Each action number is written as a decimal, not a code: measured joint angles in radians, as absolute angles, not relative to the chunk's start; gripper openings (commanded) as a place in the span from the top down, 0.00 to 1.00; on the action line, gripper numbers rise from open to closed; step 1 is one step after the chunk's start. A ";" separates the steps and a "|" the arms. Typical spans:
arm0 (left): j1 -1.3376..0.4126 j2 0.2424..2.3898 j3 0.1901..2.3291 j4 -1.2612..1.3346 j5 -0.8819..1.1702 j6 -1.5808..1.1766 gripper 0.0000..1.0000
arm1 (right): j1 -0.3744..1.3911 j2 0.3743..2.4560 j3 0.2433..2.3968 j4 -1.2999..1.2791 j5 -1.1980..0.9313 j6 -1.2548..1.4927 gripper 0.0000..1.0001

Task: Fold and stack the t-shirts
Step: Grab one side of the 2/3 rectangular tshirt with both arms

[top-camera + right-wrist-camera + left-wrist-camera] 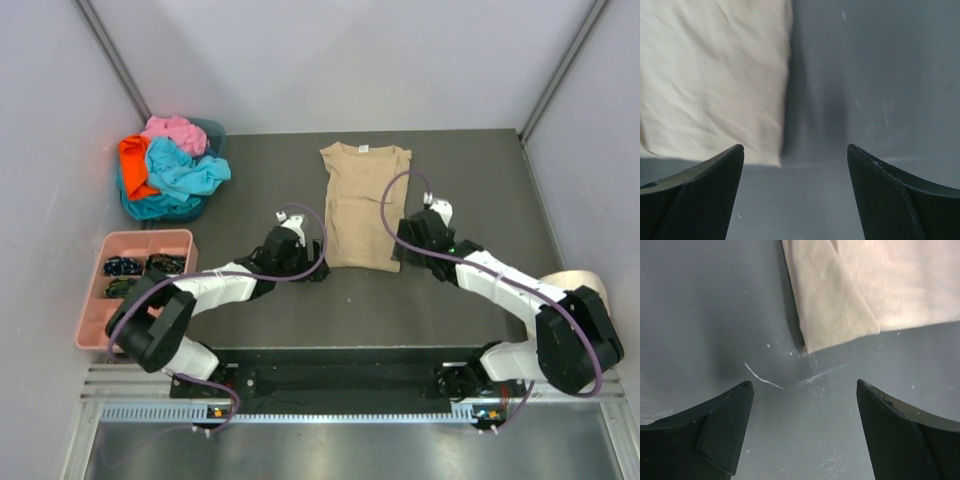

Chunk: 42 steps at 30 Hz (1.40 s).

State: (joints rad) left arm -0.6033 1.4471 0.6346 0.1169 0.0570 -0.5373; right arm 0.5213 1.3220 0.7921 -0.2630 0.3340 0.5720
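Note:
A tan t-shirt [362, 205] lies flat mid-table, folded into a long narrow strip with the collar at the far end. My left gripper [317, 270] stands open just off its near left corner, and the left wrist view shows that corner [840, 305] ahead of the empty left gripper [805, 390]. At the near right corner my right gripper [399, 254] is open too. In the right wrist view the shirt's edge [715, 80] lies ahead and left of the right gripper [795, 149]. Turquoise [185, 172], orange [133, 165] and pink [175, 132] t-shirts are heaped at the back left.
The heap sits in a teal basket [213, 130]. A pink compartment tray [150, 240] holding small dark items stands at the left edge. A cream cap [585, 284] rests at the far right, by the right arm. Grey walls enclose the dark table [260, 180].

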 measured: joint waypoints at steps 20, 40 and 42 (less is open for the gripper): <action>-0.643 1.533 0.635 0.211 -0.016 -0.551 0.30 | 0.522 1.280 0.596 -0.210 0.200 0.673 0.40; -0.643 1.629 0.685 0.294 -0.016 -0.548 0.48 | 0.522 1.403 0.612 -0.089 0.159 0.659 0.57; -0.643 1.630 0.685 0.293 -0.016 -0.548 0.50 | 0.522 1.416 0.620 -0.085 0.156 0.657 0.57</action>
State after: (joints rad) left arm -0.6434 1.6302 0.6853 0.2932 -0.0158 -0.5480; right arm 0.5217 1.4158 0.6201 -0.0849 0.1562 0.6571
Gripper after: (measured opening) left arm 0.531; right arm 0.437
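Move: The folded t-shirt's near-left corner, which my left hand goes for, lies about 3 cm ahead, 3 cm right and 3 cm below. For my right hand, the near-right corner is about 3 cm back, 3 cm left and 8 cm down. From my left hand, the t-shirt's collar is roughly 30 cm ahead and 11 cm right, down at table level like the corners. I drop my right hand quickly, back and down about 6 cm each way with its fingers tipping down some 10 degrees, then creep forward and left to the near-right corner, sinking a little more. My left hand dips, then eases forward and right about 3 cm each way onto the near-left corner. I narrow both grippers to about half open around the corners, without pinching yet. ##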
